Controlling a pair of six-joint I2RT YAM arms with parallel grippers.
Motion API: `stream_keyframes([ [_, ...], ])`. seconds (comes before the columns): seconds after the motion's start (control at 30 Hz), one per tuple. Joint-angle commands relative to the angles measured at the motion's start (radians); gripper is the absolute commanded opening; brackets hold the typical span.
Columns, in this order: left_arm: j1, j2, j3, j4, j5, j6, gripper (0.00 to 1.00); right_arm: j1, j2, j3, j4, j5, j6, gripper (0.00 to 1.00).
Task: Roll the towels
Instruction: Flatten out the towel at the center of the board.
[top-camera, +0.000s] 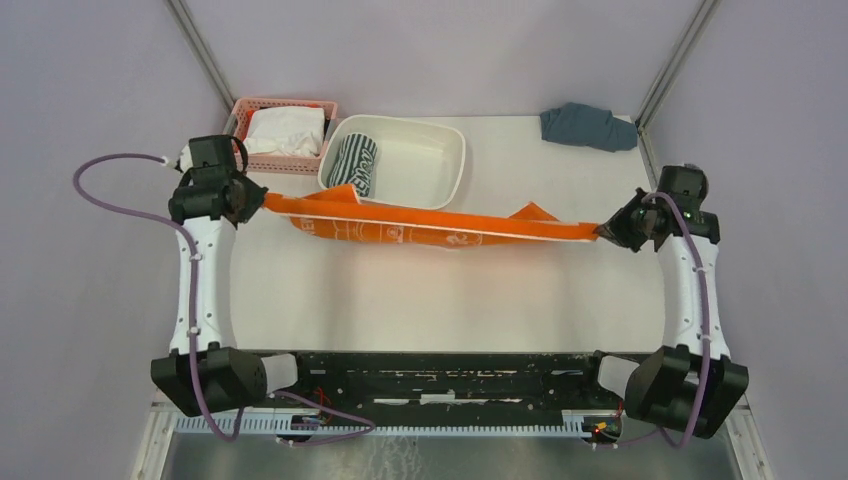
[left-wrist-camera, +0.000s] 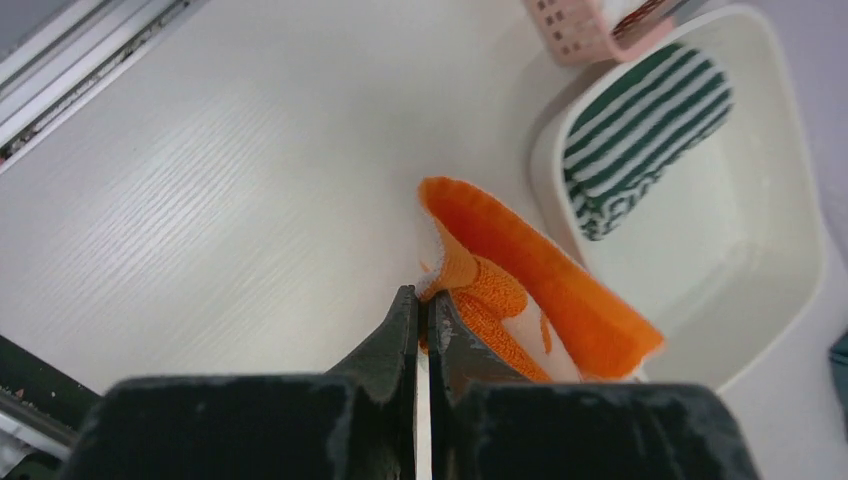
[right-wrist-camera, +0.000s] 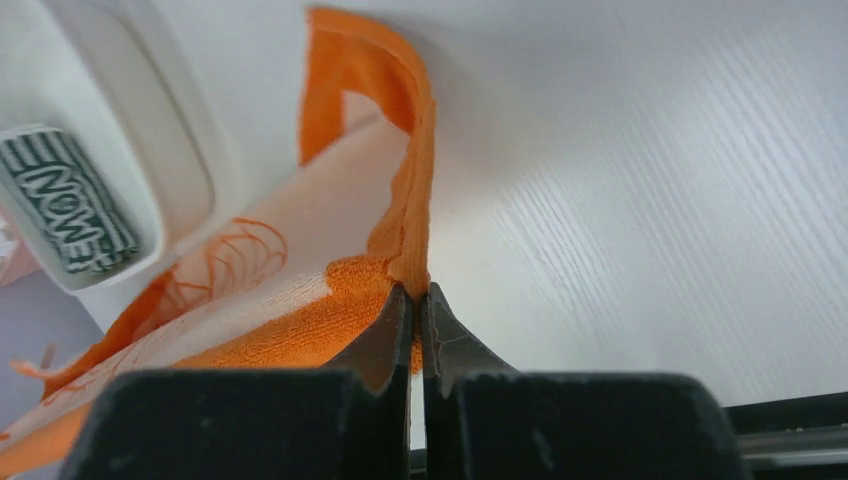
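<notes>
The orange towel (top-camera: 430, 228) hangs stretched across the table between both grippers, its long body sagging and folded over itself. My left gripper (top-camera: 258, 203) is shut on its left corner (left-wrist-camera: 450, 275). My right gripper (top-camera: 603, 232) is shut on its right edge (right-wrist-camera: 408, 262). The green-and-white striped towel (top-camera: 354, 162) lies rolled up in the left end of the white tub (top-camera: 440, 178), and it also shows in the left wrist view (left-wrist-camera: 640, 130) and the right wrist view (right-wrist-camera: 65, 205).
A pink basket (top-camera: 250, 160) with a white cloth (top-camera: 285, 130) stands at the back left beside the tub. A blue-grey cloth (top-camera: 588, 126) lies crumpled at the back right corner. Grey walls close in on three sides.
</notes>
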Motion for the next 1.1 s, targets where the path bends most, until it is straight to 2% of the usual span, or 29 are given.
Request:
stream_keyframes([
  [0.0,0.008,-0.077,0.171,-0.020,-0.086,0.027,0.03,-0.005,-0.102,0.218,-0.162,0.086,-0.006,0.00],
  [0.17,0.000,-0.172,0.290,-0.057,-0.148,0.053,0.03,0.012,-0.185,0.420,-0.329,0.135,-0.033,0.00],
  [0.23,-0.030,-0.207,0.327,-0.084,-0.208,0.066,0.03,0.048,-0.212,0.505,-0.393,0.218,-0.052,0.00],
  [0.37,-0.111,-0.274,0.390,-0.133,-0.385,0.100,0.03,0.134,-0.258,0.663,-0.489,0.481,-0.076,0.00],
  [0.5,-0.175,-0.319,0.403,-0.159,-0.515,0.136,0.03,0.197,-0.282,0.734,-0.506,0.584,-0.086,0.00],
  [0.63,-0.181,-0.350,0.292,-0.142,-0.454,0.154,0.03,0.204,-0.293,0.649,-0.469,0.548,-0.072,0.00],
  [0.8,-0.181,-0.327,0.046,-0.082,-0.309,0.179,0.03,0.204,-0.281,0.436,-0.354,0.528,-0.058,0.00],
  [0.93,-0.180,-0.224,-0.130,0.041,-0.215,0.167,0.03,0.203,-0.203,0.296,-0.207,0.510,-0.043,0.00],
  [1.07,-0.179,-0.039,-0.151,0.163,-0.117,0.145,0.03,0.192,-0.038,0.250,-0.066,0.479,-0.044,0.00],
])
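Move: The orange towel is already stretched between both hands by its corners. The open middle of the board, where it is to be laid, is about 40 cm right, 2 ahead and 22 below the left hand; from that hand the white tub stands about 26 cm right and 21 ahead, the pink basket some 8 left and 29 ahead. From the right hand the board's middle is about 34 cm left, 5 ahead and 15 below, the blue-grey cloth 9 right and 35 ahead. Up in one fast swing go both hands, side by side, rising some 20 to 25 cm and drawing back about 10 while the fingers tip up towards the front; then they whip down and forward again over the board, the left dropping about 20 cm, the right about 15. Both shut grippers keep their pinch on the towel's corners and hold its edge taut. ##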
